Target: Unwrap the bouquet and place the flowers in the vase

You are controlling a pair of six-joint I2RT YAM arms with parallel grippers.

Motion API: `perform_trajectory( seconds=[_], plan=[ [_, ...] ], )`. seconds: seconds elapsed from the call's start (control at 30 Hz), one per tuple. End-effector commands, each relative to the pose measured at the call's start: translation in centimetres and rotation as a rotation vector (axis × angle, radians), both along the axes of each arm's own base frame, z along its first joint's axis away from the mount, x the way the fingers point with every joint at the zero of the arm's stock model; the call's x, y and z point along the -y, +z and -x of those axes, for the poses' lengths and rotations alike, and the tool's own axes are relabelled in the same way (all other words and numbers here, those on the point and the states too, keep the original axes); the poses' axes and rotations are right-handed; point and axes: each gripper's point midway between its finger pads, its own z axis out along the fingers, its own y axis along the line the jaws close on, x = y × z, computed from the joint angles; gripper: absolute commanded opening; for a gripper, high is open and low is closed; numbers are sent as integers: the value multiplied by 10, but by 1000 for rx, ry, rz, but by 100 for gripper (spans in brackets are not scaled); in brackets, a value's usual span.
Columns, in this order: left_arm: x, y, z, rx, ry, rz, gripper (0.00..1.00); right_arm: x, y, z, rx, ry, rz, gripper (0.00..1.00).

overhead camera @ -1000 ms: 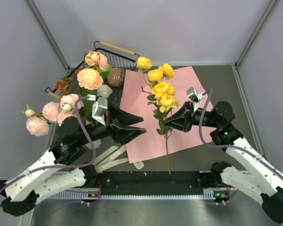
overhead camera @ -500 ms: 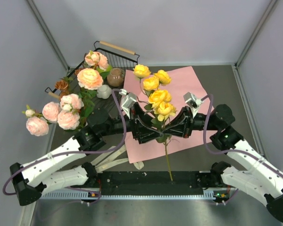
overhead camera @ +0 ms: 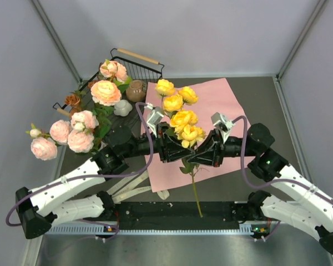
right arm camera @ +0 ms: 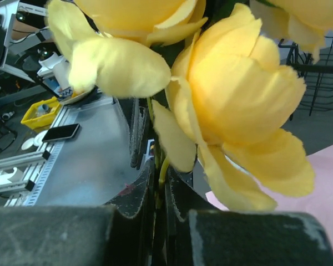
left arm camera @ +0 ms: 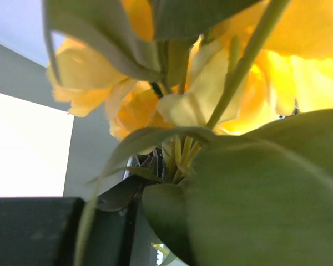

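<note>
A stem of yellow roses (overhead camera: 180, 117), part of the flowers, hangs over the flat pink wrapping paper (overhead camera: 222, 102). My right gripper (overhead camera: 196, 157) is shut on its green stem (right arm camera: 165, 169), which runs between the two fingers. My left gripper (overhead camera: 176, 151) is at the same stem from the left, just under the blooms. Leaves (left arm camera: 266, 194) and yellow petals (left arm camera: 127, 105) fill its wrist view and hide the right jaw. Pink roses (overhead camera: 61, 133) and peach roses (overhead camera: 105, 92) stand at the left. A small white wavy-edged vase (overhead camera: 122, 108) sits by them.
A black wire basket (overhead camera: 137, 60) with wooden handles stands at the back left and holds a round brown pot (overhead camera: 136, 91). A cream ribbon (overhead camera: 134, 187) lies near the front edge beside the left arm. Grey walls close the table on three sides.
My left arm has moved a little right to the yellow rose stem. The right gripper has carried the yellow roses a little toward the front.
</note>
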Motion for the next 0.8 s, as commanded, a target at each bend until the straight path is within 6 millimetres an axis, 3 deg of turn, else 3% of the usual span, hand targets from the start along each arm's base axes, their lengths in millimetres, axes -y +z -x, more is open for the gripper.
perform_trajectory(
  seconds=[0.0, 0.03, 0.1, 0.13, 0.17, 0.2, 0.23, 0.27, 0.33, 0.37, 0.5, 0.6, 0.63, 0.7, 0.77],
  plan=[
    [-4, 35, 1, 78, 7, 92, 27, -1, 19, 4, 84, -1, -22, 0],
    [-4, 35, 3, 95, -2, 88, 13, -1, 19, 3, 81, -5, -24, 1],
    [-7, 32, 3, 113, 8, 46, 2, -2, 18, -2, 78, -34, -22, 11],
    [-10, 32, -3, 163, 50, 21, 0, -2, 16, -7, 79, -63, -16, 30],
    [-18, 45, -3, 208, 82, 25, 0, -2, 7, -14, 53, -97, 18, 44],
    [-25, 36, -6, 213, 109, -36, 0, -1, 5, -28, 66, -177, 36, 55],
    [-32, 43, -10, 304, 150, -46, 0, 1, -2, -35, 55, -218, 68, 76],
    [-47, 55, -13, 347, 219, -50, 0, 4, -7, -40, 41, -255, 98, 82],
    [-64, 53, -17, 442, 279, -118, 0, 12, -15, -62, 30, -391, 132, 94],
    [-82, 69, -15, 490, 334, -104, 0, 16, -16, -66, 29, -435, 135, 96],
    [-132, 81, -18, 636, 499, -168, 0, 38, -24, -92, 16, -642, 143, 99],
    [-172, 89, -13, 705, 607, -195, 0, 43, -32, -97, 5, -687, 153, 99],
    [-188, 101, -3, 738, 628, -165, 0, 43, -34, -98, 2, -688, 159, 99],
    [-213, 101, -7, 762, 715, -221, 0, 41, -39, -98, -9, -679, 173, 99],
    [-240, 118, 2, 789, 776, -209, 0, 38, -41, -98, -14, -668, 179, 99]
  ],
)
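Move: Between the two grippers, which almost meet, is the stem of the yellow roses, still pinched by the right fingers and lying about 2 cm to the right of the left hand point. From the left hand, the white vase stands roughly 30 cm to the left, 4 cm farther out and 26 cm lower. The cream ribbon is some 20 cm to its left, level with it fore and aft, and the pink paper's middle about 24 cm ahead and 7 cm right, both about 36 cm below. Closing on the stem beside the right gripper, the left fingers take hold; the right fingers then open wide and back out about 9 cm forward, a little down and right, over the pink paper, turning some 35 degrees clockwise. The left hand lifts the roses away, sweeping about 19 cm left towards the vase's side and 11 cm up, its wrist turning counter-clockwise and tipping the fingers upward. ##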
